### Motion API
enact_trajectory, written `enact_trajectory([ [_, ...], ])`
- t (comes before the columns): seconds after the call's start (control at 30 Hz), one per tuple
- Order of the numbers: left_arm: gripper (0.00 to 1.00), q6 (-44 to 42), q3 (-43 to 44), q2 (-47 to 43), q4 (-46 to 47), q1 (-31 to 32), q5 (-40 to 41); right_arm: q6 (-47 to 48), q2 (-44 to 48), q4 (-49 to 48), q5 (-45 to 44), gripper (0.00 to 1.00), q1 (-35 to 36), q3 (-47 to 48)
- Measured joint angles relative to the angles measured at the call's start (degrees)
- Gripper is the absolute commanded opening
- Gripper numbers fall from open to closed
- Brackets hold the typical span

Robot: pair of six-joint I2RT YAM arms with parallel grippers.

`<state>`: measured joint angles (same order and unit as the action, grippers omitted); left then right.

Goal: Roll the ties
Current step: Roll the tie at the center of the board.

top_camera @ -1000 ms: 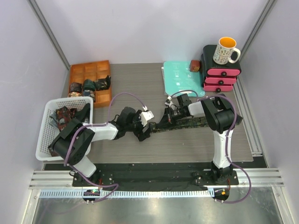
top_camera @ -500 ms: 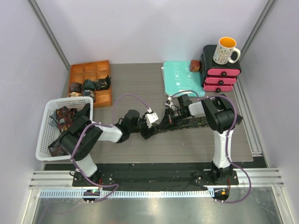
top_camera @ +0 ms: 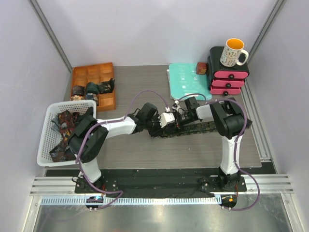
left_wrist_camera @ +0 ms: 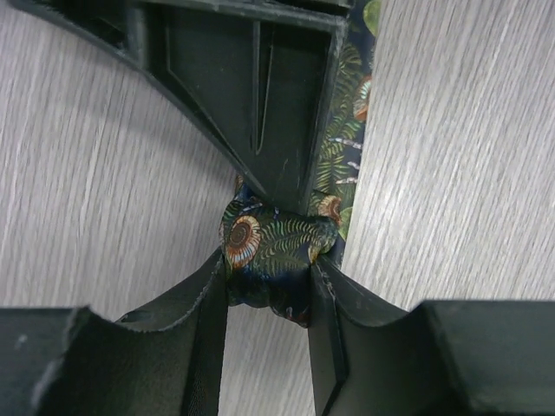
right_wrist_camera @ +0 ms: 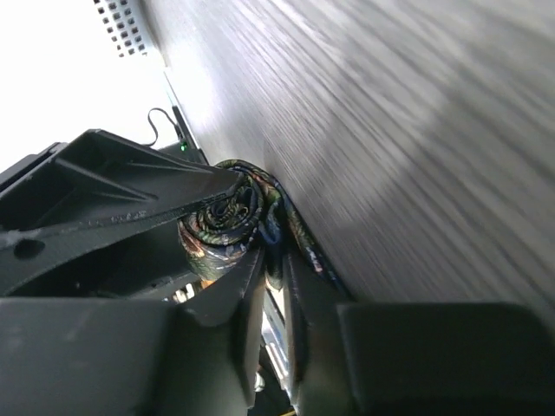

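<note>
A dark green-black patterned tie (top_camera: 202, 127) lies as a flat strip across the table's middle, its left end wound into a small roll (left_wrist_camera: 276, 241). My left gripper (left_wrist_camera: 270, 270) is shut on that roll, one finger (left_wrist_camera: 212, 299) pressed against each side. My right gripper (right_wrist_camera: 273, 260) comes in from the opposite side, its finger (left_wrist_camera: 277, 113) lying over the tie. Its jaws stand a narrow slit apart with a fold of the tie between the tips, and the roll (right_wrist_camera: 221, 221) bulges beside its left finger. In the top view the left gripper (top_camera: 171, 123) and right gripper (top_camera: 180, 119) meet tip to tip.
A white basket (top_camera: 46, 145) at the left holds several loose ties. An orange compartment tray (top_camera: 92, 74) behind it holds rolled ties (top_camera: 91, 88). At the back right are a teal folder (top_camera: 186, 81) and pink drawers (top_camera: 228, 79) with a mug (top_camera: 233, 52) on top.
My left arm has reached to the right up to the roll and its jaws have closed on it. The right jaws have parted slightly from fully shut.
</note>
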<state>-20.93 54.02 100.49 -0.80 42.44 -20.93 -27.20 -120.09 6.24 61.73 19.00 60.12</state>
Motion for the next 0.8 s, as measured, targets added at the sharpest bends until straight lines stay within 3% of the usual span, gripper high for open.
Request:
enact_trajectory([
  [0.27, 0.29, -3.6, 10.8, 5.8, -12.4, 2.1, 2.1, 0.8, 4.5, 7.3, -3.3, 0.48, -4.8, -0.3],
  [0.53, 0.31, -5.4, 16.9, 9.2, -18.2, 3.5, 5.0, 3.0, 7.7, 10.4, -6.2, 0.5, -6.6, -1.0],
  [0.8, 0.36, -6.8, 19.3, 10.5, -21.1, 4.1, 6.4, -1.6, 7.7, 4.3, -5.5, 0.51, -5.7, -3.6],
])
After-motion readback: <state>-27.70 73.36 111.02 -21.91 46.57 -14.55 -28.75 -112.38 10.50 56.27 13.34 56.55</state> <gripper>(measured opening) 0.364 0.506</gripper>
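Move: The rolled end of the tie is already in my left fingers, its middle about 1 cm below my left hand point. From my right hand, the roll is some 2 cm to the left, level with it in reach and height. The tie's flat tail runs off to the right from the roll, its middle roughly 22 cm right of my left hand, 1 cm farther out and 2 cm lower; the teal folder is about 22 cm ahead of that hand and 12 cm right. I open my right fingers from nearly shut to about half, letting go of the tie beside the roll, and draw that hand about 4.5 cm right along the tail, a little forward and up, before easing slightly back left. Meanwhile my left hand keeps its pinch on the roll and carries it about 2 cm right, slightly forward, its fingertips tipping some 15 degrees steeper down. ##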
